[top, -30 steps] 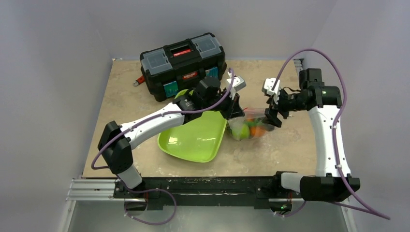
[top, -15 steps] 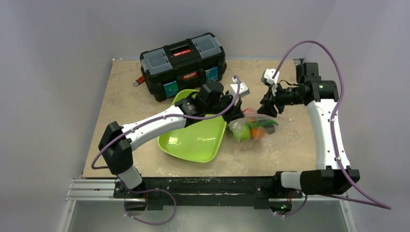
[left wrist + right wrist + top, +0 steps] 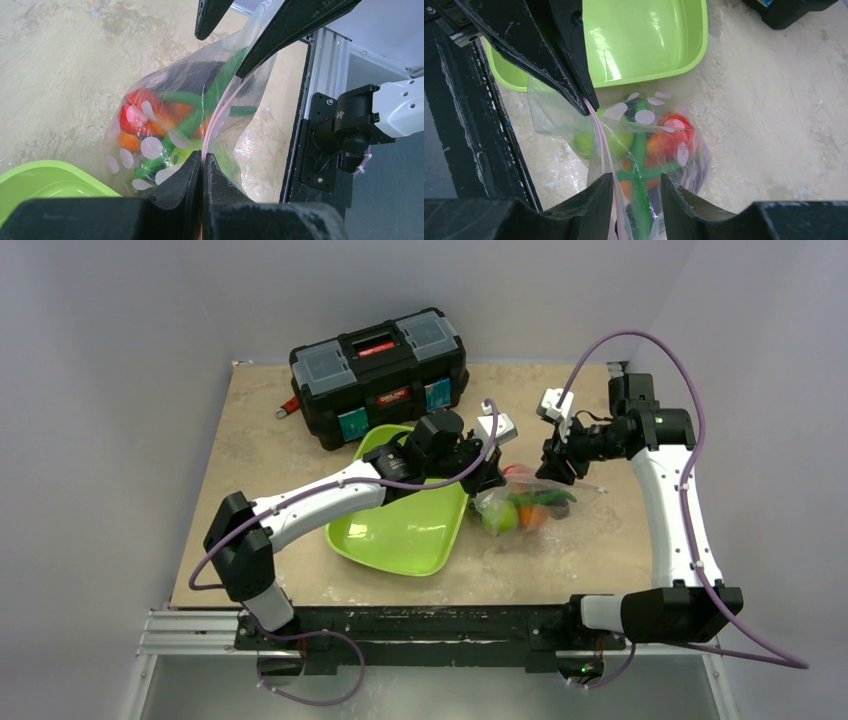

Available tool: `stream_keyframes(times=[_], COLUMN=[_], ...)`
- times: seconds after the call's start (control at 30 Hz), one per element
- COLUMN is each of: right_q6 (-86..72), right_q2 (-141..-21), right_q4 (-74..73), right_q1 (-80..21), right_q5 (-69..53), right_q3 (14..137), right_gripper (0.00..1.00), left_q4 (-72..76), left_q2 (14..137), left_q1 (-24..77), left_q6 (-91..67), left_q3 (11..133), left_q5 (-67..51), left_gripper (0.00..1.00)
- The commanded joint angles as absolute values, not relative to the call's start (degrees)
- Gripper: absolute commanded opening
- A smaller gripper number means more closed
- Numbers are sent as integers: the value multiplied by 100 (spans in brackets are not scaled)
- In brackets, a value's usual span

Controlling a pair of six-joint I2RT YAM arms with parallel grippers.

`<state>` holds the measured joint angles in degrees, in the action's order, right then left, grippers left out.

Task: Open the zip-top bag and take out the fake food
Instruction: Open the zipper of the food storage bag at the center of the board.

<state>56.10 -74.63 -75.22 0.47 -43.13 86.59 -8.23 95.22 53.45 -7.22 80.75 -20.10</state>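
Note:
The clear zip-top bag (image 3: 525,502) lies right of the green tray, its pink zip strip (image 3: 220,110) stretched between the two grippers. Inside shows fake food: a green lime (image 3: 500,518), an orange piece (image 3: 533,512), a red strawberry (image 3: 674,125) and green bean pods (image 3: 640,145). My left gripper (image 3: 202,157) is shut on the strip at the bag's left end. My right gripper (image 3: 637,182) straddles the bag's other end, jaws partly closed with a gap. The strip lies against one of its fingers and a bean pod sits between them.
A lime-green tray (image 3: 400,535) sits just left of the bag, under the left arm. A black toolbox (image 3: 380,370) stands at the back of the table. The aluminium rail and arm bases (image 3: 430,625) run along the near edge.
The right gripper has shifted slightly left, and its jaws have narrowed around the bag's end. The left gripper turned slightly, still shut on the strip.

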Motion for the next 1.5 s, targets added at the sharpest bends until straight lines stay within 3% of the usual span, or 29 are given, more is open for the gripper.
stream_keyframes(times=[0.0, 0.43, 0.47, 0.63, 0.67, 0.7, 0.73, 0.9, 1.0, 1.27, 1.47], right_q6=[5633, 5818, 5796, 5530, 5373, 5123, 4768, 3405, 2984, 2321, 2892], right_q2=[-7460, -7542, -7561, -7666, -7676, -7658, -7581, -7196, -7299, -7481, -7372], right_q4=[-7401, -7316, -7276, -7017, -6854, -6623, -6250, -4540, -4128, -3434, -4002], right_q1=[47, -264, -316, -431, -434, -435, -431, -329, -97, 202, 68], right_q5=[-4179, -4075, -4070, -4065, -4039, -3970, -3942, -3176, -3020, -2540, -3390], right_q3=[8586, 8058, 8057, 8213, 8258, 8261, 8248, 8282, 8729, 9469, 8460], right_gripper=[38, 38, 36, 0, 0, 0, 0, 0, 0, 0, 0], left_q4=[-592, -347, -323, -311, -296, -275, -246, 199, 385, 743, 1213], left_q2=[9237, 9105, 9099, 9137, 9128, 9103, 9052, 8345, 7790, 6881, 6776], left_q1=[5379, 5396, 5396, 5396, 5396, 5396, 5390, 5287, 5061, 4220, 4218], left_q6=[-597, -662, -676, -769, -814, -869, -917, -1325, -1719, -3285, -3943], left_q3=[8052, 8007, 8011, 8035, 8029, 8006, 7969, 7378, 6922, 5889, 5415], left_q5=[-1934, -2010, -2046, -2191, -2192, -2188, -2161, -1377, -1258, -1950, -2091], left_gripper=[0, 0, 0, 0, 0, 3, 13, 74, 89, 93, 93])
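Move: My right hand hovers with its fingers half open over the bag's pink zipper strip; the part I will pinch lies about 4 cm below and 1 cm to its left. The orange is roughly 7 cm back, 4 cm left and 13 cm down from the right hand. My left hand still pinches the strip's left end, and that same part lies about 10 cm to its right. From the left hand, the green apple is some 7 cm back and 11 cm below; the green tray's middle is about 20 cm left, 5 cm back and 13 cm below. I sink my right hand about 4 cm and shut its fingers on the zipper strip while my left keeps its pinch. Then my left opens wide, lets go and draws off left over the tray, rising, as my right carries the bag up some 14 cm and 12 cm forward, drifting right and turning clockwise by nearly 30 degrees. ##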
